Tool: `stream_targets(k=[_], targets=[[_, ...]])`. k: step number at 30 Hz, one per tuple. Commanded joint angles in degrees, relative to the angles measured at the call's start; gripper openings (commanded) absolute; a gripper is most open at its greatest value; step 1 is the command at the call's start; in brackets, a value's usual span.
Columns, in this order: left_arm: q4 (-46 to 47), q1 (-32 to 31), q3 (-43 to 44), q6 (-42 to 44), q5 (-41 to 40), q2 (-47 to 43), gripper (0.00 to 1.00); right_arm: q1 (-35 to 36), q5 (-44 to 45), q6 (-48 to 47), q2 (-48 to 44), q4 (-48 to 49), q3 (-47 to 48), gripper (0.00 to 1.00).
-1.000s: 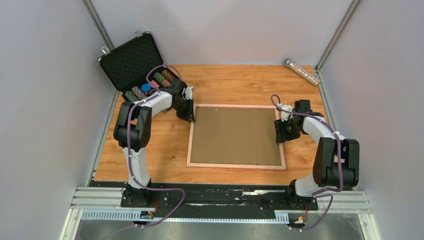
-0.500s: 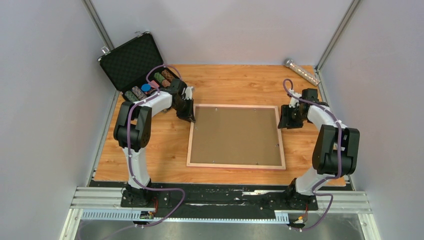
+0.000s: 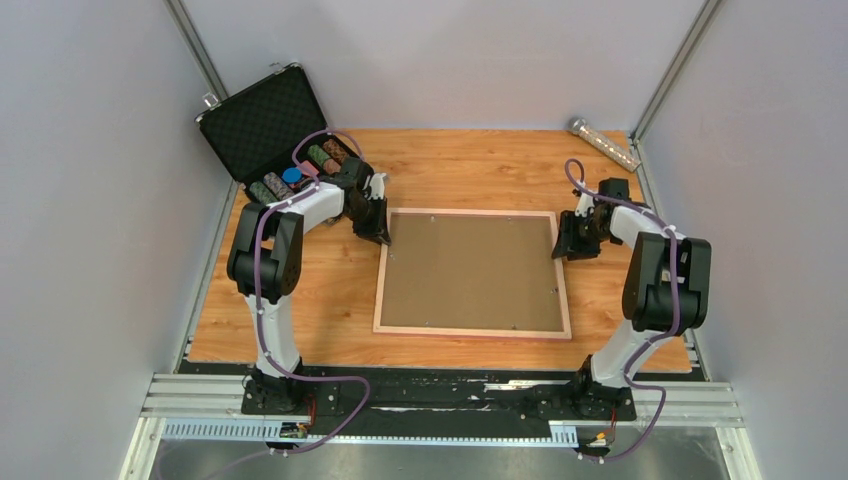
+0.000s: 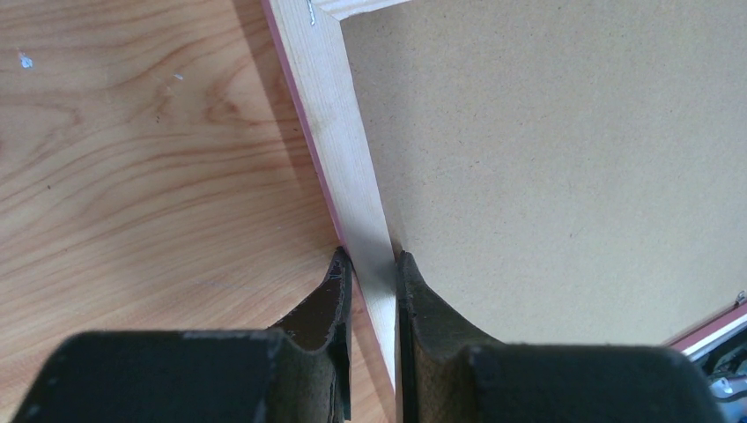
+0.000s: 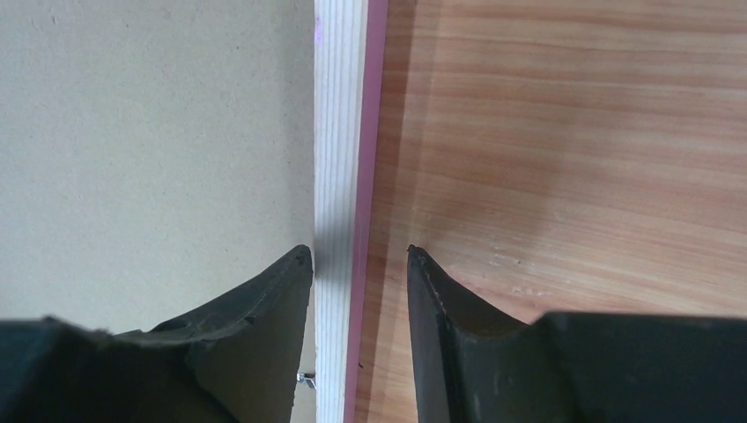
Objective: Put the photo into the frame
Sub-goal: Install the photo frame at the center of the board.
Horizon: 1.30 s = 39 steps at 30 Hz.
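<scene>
The frame lies back-up on the table, light wood rails with a pink edge, and a plain brown backing board fills it. The photo is hidden. My left gripper is shut on the frame's left rail near the far-left corner, one finger on each side. My right gripper is open and straddles the right rail near the far-right corner. Its inner fingertip is at the board's edge, and its outer fingertip stands apart from the rail over the table.
An open black foam-lined case with several rolls in it stands at the back left, just behind my left arm. A shiny tube lies at the back right corner. Walls close in on both sides of the wooden table.
My right gripper has moved along the right rail toward the far corner and its jaws have narrowed a little. The left gripper and the frame have not moved.
</scene>
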Motion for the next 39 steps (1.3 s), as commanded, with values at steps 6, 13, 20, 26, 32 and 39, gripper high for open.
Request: stream_targets(k=[6, 13, 20, 26, 32, 39], targets=[[-0.6, 0.2, -1.3, 5.1, -1.7, 1.9, 0.02, 2.6, 1.7, 2.4, 3.4, 3.2, 3.4, 0.32], [-0.5, 0.2, -1.5, 5.7, -0.6, 1.0, 0.19, 2.9, 4.1, 3.6, 3.9, 4.3, 3.6, 0.01], [-0.4, 0.2, -1.8, 5.8, 1.2, 0.7, 0.59, 2.8, 3.3, 6.8, 4.4, 5.2, 4.0, 0.0], [-0.3, 0.2, -2.0, 6.1, 2.4, 0.9, 0.66, 2.6, 3.5, 7.0, 4.5, 5.6, 3.5, 0.0], [-1.6, 0.2, -2.8, 7.1, 2.7, -0.2, 0.66, 0.3, 2.9, 7.0, 3.5, 6.1, 3.0, 0.0], [-1.6, 0.2, -5.6, 7.8, 0.8, -2.3, 0.71, -1.9, 1.4, 9.0, 3.7, 6.6, 1.9, 0.0]])
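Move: The right hand's open fingers already straddle the frame's right rail; the grip spot is about 1 cm ahead, 1 cm left and just below. From this hand a metal tab by that rail is some 7 cm back and 1 cm left, the backing board's middle roughly 21 cm left and 3 cm back. The left hand still pinches the left rail; the frame's far-left corner is about 8 cm straight ahead of it. Easing forward, left and slightly down, about 1 cm each way level, the right hand closes its fingers and pinches the right rail. The left fingers then spread and release the left rail, backing off barely 1 cm back, right and up. Keeping its pinch, the right hand drags the rail roughly 1 cm right and nearly as far forward, turning about 5 degrees clockwise. ##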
